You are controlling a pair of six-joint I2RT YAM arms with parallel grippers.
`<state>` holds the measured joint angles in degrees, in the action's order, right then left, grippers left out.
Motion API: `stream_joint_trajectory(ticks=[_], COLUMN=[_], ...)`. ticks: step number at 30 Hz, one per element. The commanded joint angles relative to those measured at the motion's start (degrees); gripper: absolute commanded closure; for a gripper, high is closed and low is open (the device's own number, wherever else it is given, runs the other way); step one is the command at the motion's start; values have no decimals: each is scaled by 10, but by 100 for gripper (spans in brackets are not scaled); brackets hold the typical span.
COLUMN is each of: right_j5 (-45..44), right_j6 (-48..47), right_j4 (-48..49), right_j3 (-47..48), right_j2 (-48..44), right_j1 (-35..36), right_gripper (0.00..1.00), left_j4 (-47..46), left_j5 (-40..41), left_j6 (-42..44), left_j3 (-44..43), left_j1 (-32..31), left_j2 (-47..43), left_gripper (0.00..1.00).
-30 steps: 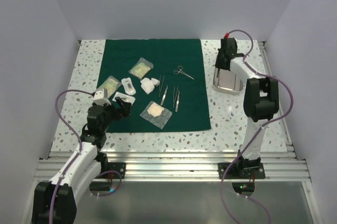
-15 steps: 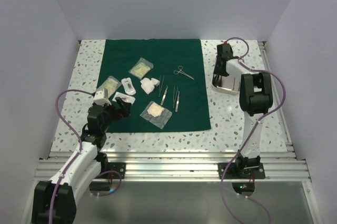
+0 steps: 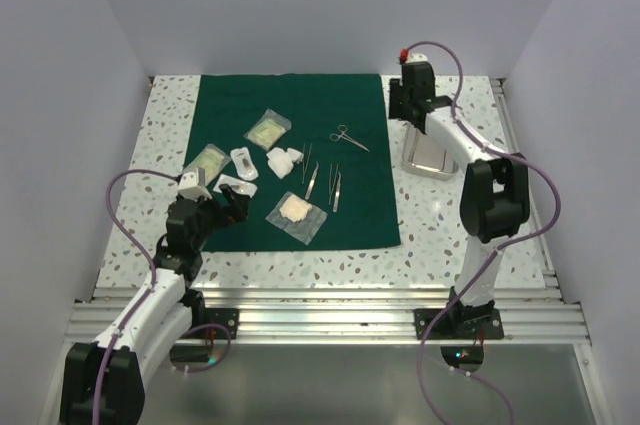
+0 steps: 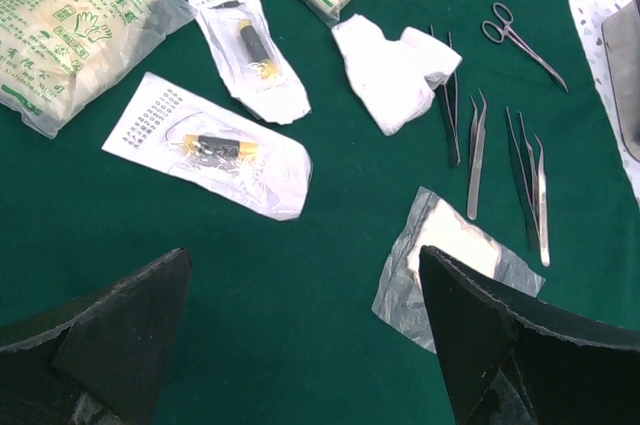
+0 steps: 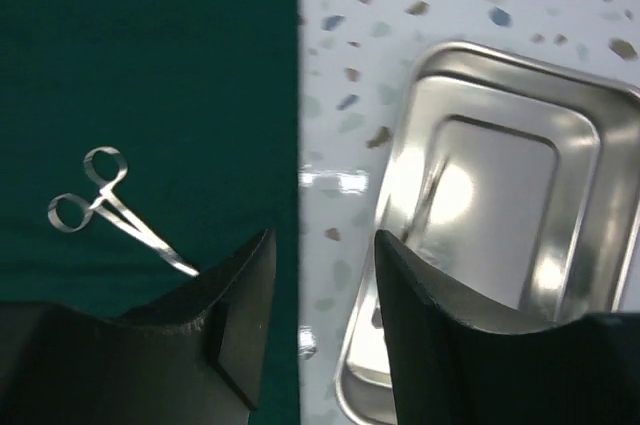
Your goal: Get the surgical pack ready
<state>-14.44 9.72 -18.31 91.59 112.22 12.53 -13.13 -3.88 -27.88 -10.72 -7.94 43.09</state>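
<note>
The dark green cloth (image 3: 290,115) lies flat on the table, the surgical pack's items spread over it. There are clear gauze pouches (image 3: 296,215) (image 4: 450,255), white sachets (image 4: 215,145), tweezers (image 3: 335,185) (image 4: 478,155) and ring-handled forceps (image 3: 349,137) (image 5: 110,210). The steel tray (image 3: 430,157) (image 5: 500,195) sits on bare table right of the cloth, a pair of tweezers in it. My left gripper (image 3: 222,207) (image 4: 303,255) hangs open over the cloth's near left part, holding nothing. My right gripper (image 3: 400,105) (image 5: 323,237) is open above the strip of table between cloth edge and tray rim.
White walls close in the speckled table (image 3: 450,225) on three sides. An aluminium rail (image 3: 330,310) with both arm bases runs along the near edge. Two larger green-printed packets (image 3: 268,129) (image 4: 70,25) lie on the cloth's left half.
My right gripper has come off the tray's far left rim and moved left toward the cloth edge, its jaws widening. The left arm has not moved.
</note>
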Motion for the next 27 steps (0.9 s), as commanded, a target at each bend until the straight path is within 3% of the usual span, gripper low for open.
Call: stream_joint_trajectory(ticks=[1, 4, 9, 18, 27], right_j5=[98, 166, 176, 172, 206], right_j6=[-94, -164, -229, -263, -262], right_j4=[21, -17, -74, -111, -128], right_j3=[27, 79, 148, 218, 214], right_j2=[2, 67, 129, 193, 217], right_j1=[45, 68, 101, 101, 101], right_gripper=[52, 51, 51, 51, 55], left_j4=[-35, -35, -36, -37, -37], left_j5=[-5, -5, -5, -5, -3], left_j6=[10, 10, 11, 11, 12], left_j3=[-17, -18, -18, -18, -18], left_j1=[-4, -4, -4, -6, -7], left_j2=[1, 1, 2, 3, 5], left_gripper=[0, 0, 0, 0, 0])
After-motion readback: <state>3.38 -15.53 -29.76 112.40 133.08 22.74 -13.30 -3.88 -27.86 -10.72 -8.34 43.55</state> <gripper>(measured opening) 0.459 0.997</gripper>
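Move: The hemostat lies on the green cloth about 14 cm to the right hand's left, some 2 cm ahead and 13 cm below. The steel tray sits about 12 cm to that hand's right, level with it fore and aft; the near tweezers lie some 14 cm back and 20 cm left, the far tweezers 5 cm back and 29 cm left. From the left hand, the hemostat is roughly 27 cm ahead, 36 cm right and 9 cm below. Towards the hemostat the right hand swings quickly left, away from the tray, rising slightly at first and then sinking, to end about 14 cm farther left and 8 cm lower, just above the instrument. On the way its wrist turns some 40 degrees counter-clockwise and the fingers tip a little more downward, staying half open; there it hovers, touching nothing. ##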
